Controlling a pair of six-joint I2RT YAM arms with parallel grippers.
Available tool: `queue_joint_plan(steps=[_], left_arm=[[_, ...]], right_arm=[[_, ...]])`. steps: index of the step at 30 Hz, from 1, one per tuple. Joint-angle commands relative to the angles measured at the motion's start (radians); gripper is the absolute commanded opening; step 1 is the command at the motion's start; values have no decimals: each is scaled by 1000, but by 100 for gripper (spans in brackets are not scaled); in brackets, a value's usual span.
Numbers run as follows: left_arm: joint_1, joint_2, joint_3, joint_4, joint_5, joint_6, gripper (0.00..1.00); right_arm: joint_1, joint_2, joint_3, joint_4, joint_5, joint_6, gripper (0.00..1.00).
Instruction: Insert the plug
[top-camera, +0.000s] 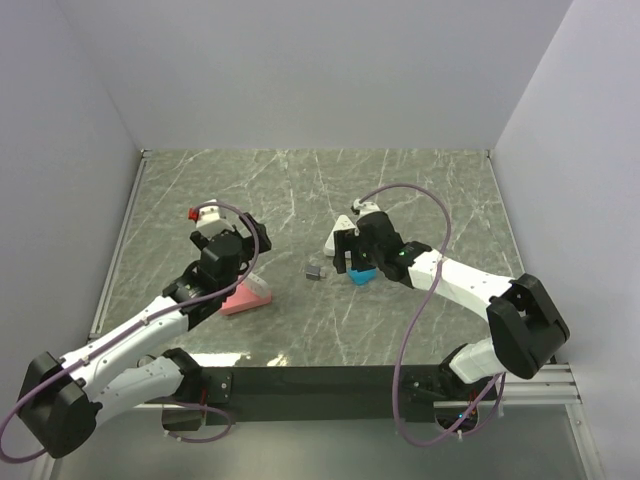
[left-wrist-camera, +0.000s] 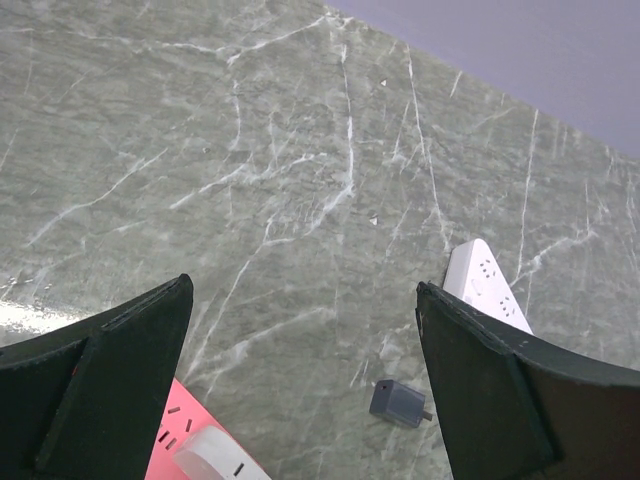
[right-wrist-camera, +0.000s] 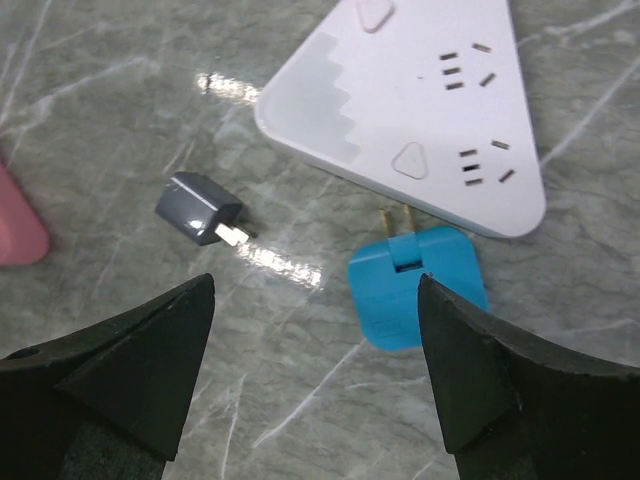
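Observation:
A blue plug (right-wrist-camera: 420, 285) lies flat on the table with its prongs towards a white triangular power strip (right-wrist-camera: 420, 110); both show in the top view, the plug (top-camera: 363, 275) and the strip (top-camera: 338, 238). A small grey plug (right-wrist-camera: 198, 208) lies to the left, also in the top view (top-camera: 314, 271) and the left wrist view (left-wrist-camera: 400, 402). My right gripper (right-wrist-camera: 315, 280) is open and empty, hovering just above and left of the blue plug. My left gripper (left-wrist-camera: 302, 287) is open and empty above the pink power strip (left-wrist-camera: 185, 425).
The pink power strip (top-camera: 246, 298) lies at centre left with a white adapter (left-wrist-camera: 215, 455) on it. A red-and-white part is mounted on the left gripper's wrist. Walls enclose the marble table on three sides.

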Motion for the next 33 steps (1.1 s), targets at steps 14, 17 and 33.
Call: queue_joint_plan(steps=[14,17,33], left_arm=[[-3,1,21,-22,127,32,100],[-3,4,50,-48,197,33,99],[-3,-28,54,-76,254,24,99]], right_arm=[[-6,87,0,-40,167,18,92],[-7,103,-12,-24,170,10,92],[-7,176,-25,-18,135,-4,92]])
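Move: The right hand is open, with the blue plug adapter some 9 cm below it, about 4 cm to its right and 2 cm ahead. The white power strip's middle lies about 11 cm ahead and 1 cm to the right of this hand, and the grey plug roughly 7 cm to its left and 2 cm ahead, both also about 9 cm down. From the left hand the blue adapter is about 28 cm to the right, level fore and aft, and some 20 cm lower. The right hand sinks about 7 cm towards the blue adapter, shifting about 3.5 cm right mostly in the first half, while its wrist rolls left side down and its fingers tip steeper, staying wide open so that they end on either side of the adapter without closing. Meanwhile the empty left hand, also open, drifts some 3.5 cm right towards the middle with a little back and down, turning about 10 degrees clockwise. ##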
